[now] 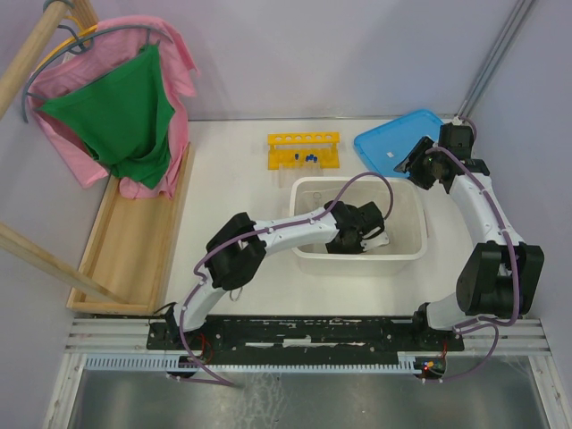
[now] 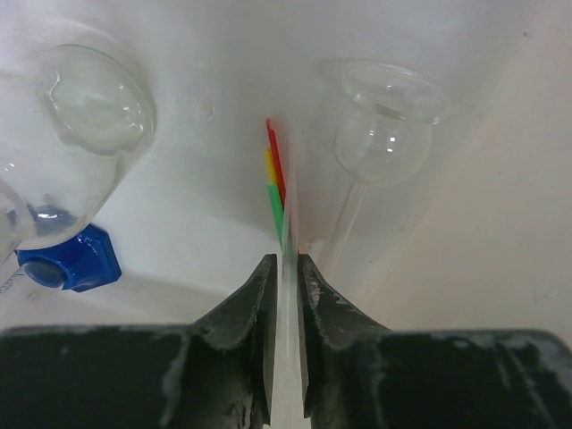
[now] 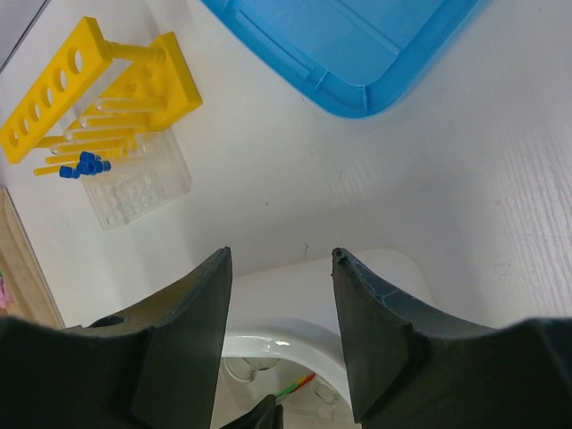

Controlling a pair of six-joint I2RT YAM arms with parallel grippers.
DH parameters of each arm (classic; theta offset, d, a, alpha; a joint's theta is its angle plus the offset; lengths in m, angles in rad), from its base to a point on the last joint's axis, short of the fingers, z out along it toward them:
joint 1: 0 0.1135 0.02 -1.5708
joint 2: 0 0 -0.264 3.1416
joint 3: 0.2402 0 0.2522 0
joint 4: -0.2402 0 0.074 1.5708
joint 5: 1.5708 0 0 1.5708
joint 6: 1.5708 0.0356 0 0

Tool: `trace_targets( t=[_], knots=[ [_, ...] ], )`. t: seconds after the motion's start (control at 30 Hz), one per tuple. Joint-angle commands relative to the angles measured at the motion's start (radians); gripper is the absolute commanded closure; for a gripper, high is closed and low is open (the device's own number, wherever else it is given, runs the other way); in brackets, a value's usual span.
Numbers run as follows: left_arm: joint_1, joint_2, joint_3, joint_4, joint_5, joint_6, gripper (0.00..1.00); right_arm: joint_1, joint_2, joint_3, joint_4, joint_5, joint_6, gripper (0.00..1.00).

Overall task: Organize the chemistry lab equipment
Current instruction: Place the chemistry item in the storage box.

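Note:
My left gripper (image 1: 362, 234) (image 2: 286, 259) reaches down inside the white tub (image 1: 357, 260). Its jaws stand a narrow crack apart, open, and the thin rod (image 2: 275, 179), banded red, yellow and green, runs blurred through the gap. A round glass flask (image 2: 94, 107) and a blue six-sided base lie left of the rod. A smaller long-necked flask (image 2: 389, 125) lies to the right. The yellow test-tube rack (image 1: 304, 147) (image 3: 89, 89) lies on the table behind the tub, with blue-capped tubes (image 1: 310, 158) (image 3: 85, 165) beside it. My right gripper (image 1: 413, 164) (image 3: 281, 255) hovers open and empty above the tub's far right corner.
A flat blue lid (image 1: 393, 143) (image 3: 357, 45) lies at the back right, under my right arm. A clear perforated block (image 3: 134, 188) sits under the tubes. A long wooden tray (image 1: 134, 241) and pink and green clothes on a hanger (image 1: 116, 107) fill the left side.

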State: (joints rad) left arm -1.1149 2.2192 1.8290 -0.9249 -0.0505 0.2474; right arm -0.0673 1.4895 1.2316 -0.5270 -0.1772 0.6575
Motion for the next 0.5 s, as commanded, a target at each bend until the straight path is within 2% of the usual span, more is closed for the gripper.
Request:
trace_targets(
  t=[0.0, 0.2, 0.47],
  knots=[
    [-0.005, -0.004, 0.007, -0.011, -0.003, -0.019, 0.76, 0.004, -0.033, 0.001, 0.027, -0.012, -0.005, 0.43],
    [-0.005, -0.019, 0.025, -0.034, -0.015, -0.037, 0.64, 0.004, -0.038, -0.007, 0.03, -0.017, -0.004, 0.43],
    [-0.003, -0.056, 0.106, -0.093, -0.083, -0.087, 0.61, 0.004, -0.047, -0.026, 0.043, -0.018, 0.0, 0.43]
  ],
)
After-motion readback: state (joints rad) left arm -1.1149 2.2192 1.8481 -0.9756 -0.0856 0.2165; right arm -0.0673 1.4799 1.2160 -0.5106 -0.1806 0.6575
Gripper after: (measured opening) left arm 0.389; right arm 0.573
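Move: The left hand is already down inside the storage box with a clear glass rod between barely parted fingers; the box floor it goes to is straight below, roughly 4 cm down, with the coloured stick there. The flask stands about 6 cm ahead and 2 cm right, the blue-based cylinder about 6 cm ahead and 9 cm left, and the funnel-shaped glass 2 cm back and 4 cm right. From the right hand, that floor spot is some 18 cm back, 12 cm left and 18 cm down. Staying low in the box, the left hand opens its already loosening fingers further, to roughly two fifths of full width, and lets go of the clear rod over the floor. Meanwhile it eases about 1 cm to its left, starting to rise by half a centimetre at the end, with hardly any turn of the wrist. ##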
